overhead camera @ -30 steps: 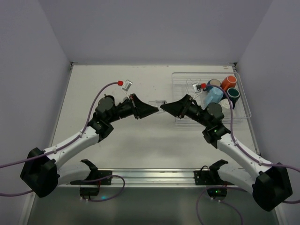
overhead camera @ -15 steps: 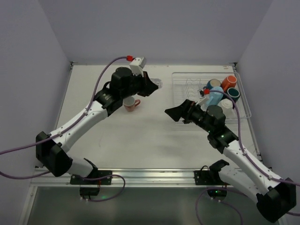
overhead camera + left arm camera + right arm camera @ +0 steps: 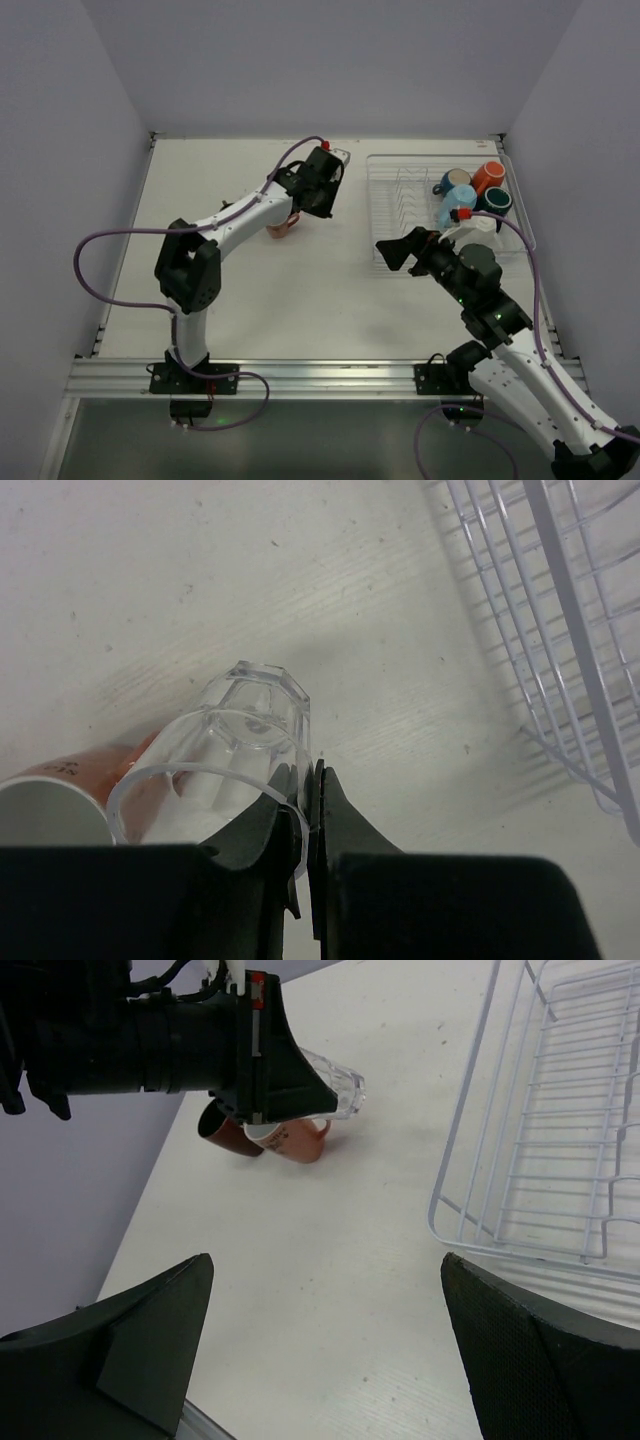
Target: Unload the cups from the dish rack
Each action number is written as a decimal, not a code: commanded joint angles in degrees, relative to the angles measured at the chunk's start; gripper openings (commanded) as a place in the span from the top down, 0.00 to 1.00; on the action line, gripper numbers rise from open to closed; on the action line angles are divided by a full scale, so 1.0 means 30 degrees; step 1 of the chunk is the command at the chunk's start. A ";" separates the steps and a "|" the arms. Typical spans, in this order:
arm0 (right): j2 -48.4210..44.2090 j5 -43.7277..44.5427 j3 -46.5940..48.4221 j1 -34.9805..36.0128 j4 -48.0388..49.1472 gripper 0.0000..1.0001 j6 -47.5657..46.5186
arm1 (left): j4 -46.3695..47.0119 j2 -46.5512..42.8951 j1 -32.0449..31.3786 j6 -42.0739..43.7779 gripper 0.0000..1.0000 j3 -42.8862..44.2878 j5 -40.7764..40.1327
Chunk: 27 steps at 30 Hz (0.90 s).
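Note:
My left gripper (image 3: 308, 780) is shut on the rim wall of the clear glass tumbler (image 3: 250, 740), which it holds tilted low over the table. Right beside it a salmon-pink mug (image 3: 60, 800) lies on the table. From above, the left gripper (image 3: 322, 200) is far out at the back middle, next to that mug (image 3: 282, 225). The white wire dish rack (image 3: 400, 190) holds the other cups: orange (image 3: 488, 177), dark blue (image 3: 455, 180), dark teal (image 3: 497, 202), light blue (image 3: 457, 205) and white (image 3: 480, 225). My right gripper (image 3: 400, 250) stands open and empty off the rack's near-left corner.
In the right wrist view the rack's (image 3: 560, 1130) left half is bare wire. The left arm (image 3: 230, 215) stretches across the table's left half. Grey walls close off the back and both sides.
Both grippers met at the tumbler mid-table. The right gripper opened and drew back. The left arm carried the tumbler to the back, beside the pink mug.

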 commanded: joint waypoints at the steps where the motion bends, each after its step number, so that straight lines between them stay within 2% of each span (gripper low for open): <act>1: -0.0156 0.0666 -0.0165 0.0025 -0.0305 0.02 -0.0620 | -0.1669 0.1072 -0.0212 0.1050 1.00 0.1854 -0.0564; 13: -0.0712 0.0403 -0.0779 0.0025 0.0134 0.02 -0.0649 | -0.3283 0.5146 -0.0271 0.1402 0.98 0.4785 -0.1560; 17: -0.0829 0.0315 -0.0839 0.0025 0.0193 0.02 -0.0650 | -0.3459 0.5704 -0.0299 0.1490 0.90 0.5019 -0.1443; 21: -0.0800 0.0198 -0.0926 0.0025 0.0252 0.02 -0.0591 | -0.3927 0.6231 -0.0270 0.1636 0.75 0.5488 -0.1676; 27: -0.0917 0.0373 -0.0897 -0.0004 0.0222 0.02 -0.0591 | -0.4045 0.6349 -0.0299 0.1695 0.64 0.5577 -0.2146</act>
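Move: The clear glass hangs tilted in the left hand; its free spot on the table lies about 16 cm below that hand, some 3 cm ahead and 2 cm left. The pink mug stands about 12 cm to the hand's left and 2 cm ahead, the brown cup about 21 cm left and 2 cm ahead. The rack's left side is some 9 cm right and 3 cm ahead. From the right hand the spot is roughly 17 cm ahead, 16 cm left and 26 cm below. Downward, fast at first and then easing off, the left hand lowers the held clear glass about 9 cm onto the bare table between the pink mug and the rack, drifting 2 cm forward. The wrist tips some 15 degrees so the fingers point more steeply down; near the bottom they part around the glass's wall, letting go. ##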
